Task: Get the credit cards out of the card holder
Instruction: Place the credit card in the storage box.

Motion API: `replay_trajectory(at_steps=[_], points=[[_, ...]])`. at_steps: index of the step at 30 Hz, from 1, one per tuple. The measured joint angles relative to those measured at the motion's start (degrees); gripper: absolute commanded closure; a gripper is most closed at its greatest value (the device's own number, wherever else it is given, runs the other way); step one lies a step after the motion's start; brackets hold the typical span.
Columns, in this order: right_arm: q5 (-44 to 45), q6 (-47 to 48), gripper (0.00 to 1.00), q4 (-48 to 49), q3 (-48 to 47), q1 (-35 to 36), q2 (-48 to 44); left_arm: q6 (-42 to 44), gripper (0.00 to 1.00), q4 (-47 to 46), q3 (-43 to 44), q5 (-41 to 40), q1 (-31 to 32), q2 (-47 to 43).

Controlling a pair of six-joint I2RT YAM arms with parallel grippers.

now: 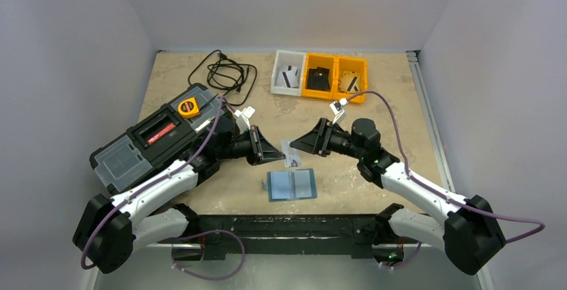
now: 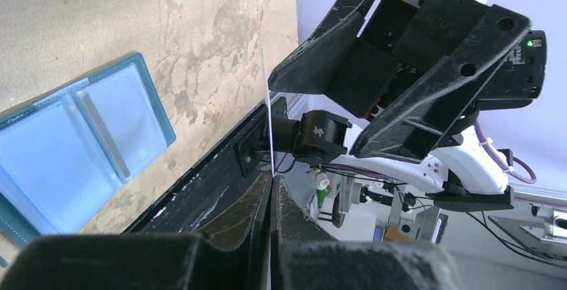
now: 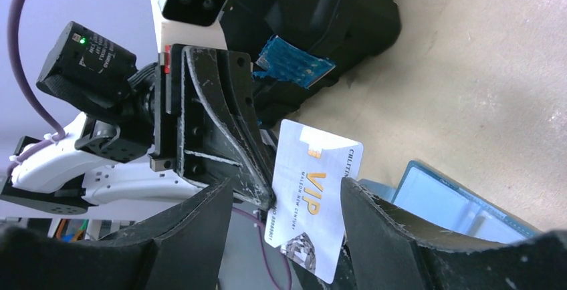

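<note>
The card holder (image 1: 292,184) lies open and flat near the front edge, its pale blue inside up; it also shows in the wrist views (image 2: 87,150) (image 3: 455,200). My left gripper (image 1: 276,151) (image 2: 273,178) is shut on the edge of a white VIP credit card (image 1: 289,154) (image 3: 314,203), held in the air above the holder. That card shows edge-on (image 2: 268,116) in the left wrist view. My right gripper (image 1: 299,144) (image 3: 286,184) faces it, open, with one finger on each side of the card. The right-hand finger (image 3: 374,216) is at the card's edge; the left-hand one stands apart.
A black toolbox (image 1: 157,139) with a yellow tape measure (image 1: 189,107) on it sits at the left. A black cable (image 1: 224,73) lies at the back. A white bin (image 1: 289,73) and two yellow bins (image 1: 319,76) (image 1: 350,77) at the back each hold a card.
</note>
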State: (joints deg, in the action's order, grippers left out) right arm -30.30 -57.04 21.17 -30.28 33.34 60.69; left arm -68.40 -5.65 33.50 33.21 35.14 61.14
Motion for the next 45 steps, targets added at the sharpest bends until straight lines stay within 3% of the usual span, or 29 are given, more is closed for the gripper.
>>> replay_trajectory(at_steps=[14,22,25,31,33,36,38,41,45], points=[[-0.44,0.46,0.44,-1.46,1.09,-1.81,-0.96,-1.11,1.0,-1.57,-0.24,0.9,-0.24,0.0],[-4.55,-0.48,0.52,2.01,2.19,-1.88,1.92,-1.57,1.0,-3.08,-0.24,1.29,-0.26,0.26],[-6.82,-1.57,0.63,4.74,3.15,-1.88,3.5,-1.92,1.0,-4.04,-0.24,1.77,-0.26,0.92],[-9.7,-3.43,1.0,8.24,3.52,-1.9,4.48,-2.45,1.0,-4.11,-0.26,2.38,-0.26,1.49],[-10.08,-3.85,1.0,9.4,3.52,-1.92,4.33,-2.43,0.86,-3.85,-0.28,2.32,-0.26,1.66],[-10.29,-3.8,1.0,9.66,3.5,-1.9,4.15,-1.6,0.56,-2.49,-0.28,2.25,-0.26,1.73],[-10.19,-3.67,1.0,9.14,3.52,-1.9,4.17,-0.68,0.42,-0.76,-0.15,1.95,-0.24,1.53],[-9.77,-3.19,1.0,8.26,3.5,-1.9,4.17,2.12,0.27,5.99,1.22,0.13,-0.26,0.7],[-8.55,-2.16,1.0,4.66,2.05,-1.9,4.74,7.15,0.17,17.88,5.68,-4.85,-0.26,-1.49]])
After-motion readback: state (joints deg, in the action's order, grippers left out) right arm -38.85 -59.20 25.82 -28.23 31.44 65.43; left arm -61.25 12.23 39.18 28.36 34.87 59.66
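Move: The card is already pinched by its left edge in the shut left fingers; its middle lies about 2 cm right of the left hand, 1 cm ahead and level with it. From the open right hand the card's middle is roughly 2 cm back, 2 cm to the left and 2 cm lower. The open card holder lies on the table some 7 cm back from the right hand, straight behind it and about 18 cm below. While the left hand stays nearly in place with the card, the right hand eases down and back about 2 cm each way, first drifting some 1 cm to the right and then returning left, turns a little counter-clockwise (under 10 degrees), and shuts its half-open fingers on the card's free right side. Only once the right fingers are shut does the left hand open wide, let go of the card's left edge and draw off some 2 cm to the left, dipping slightly and rolling about 10 degrees, as the right hand keeps its pinch. ##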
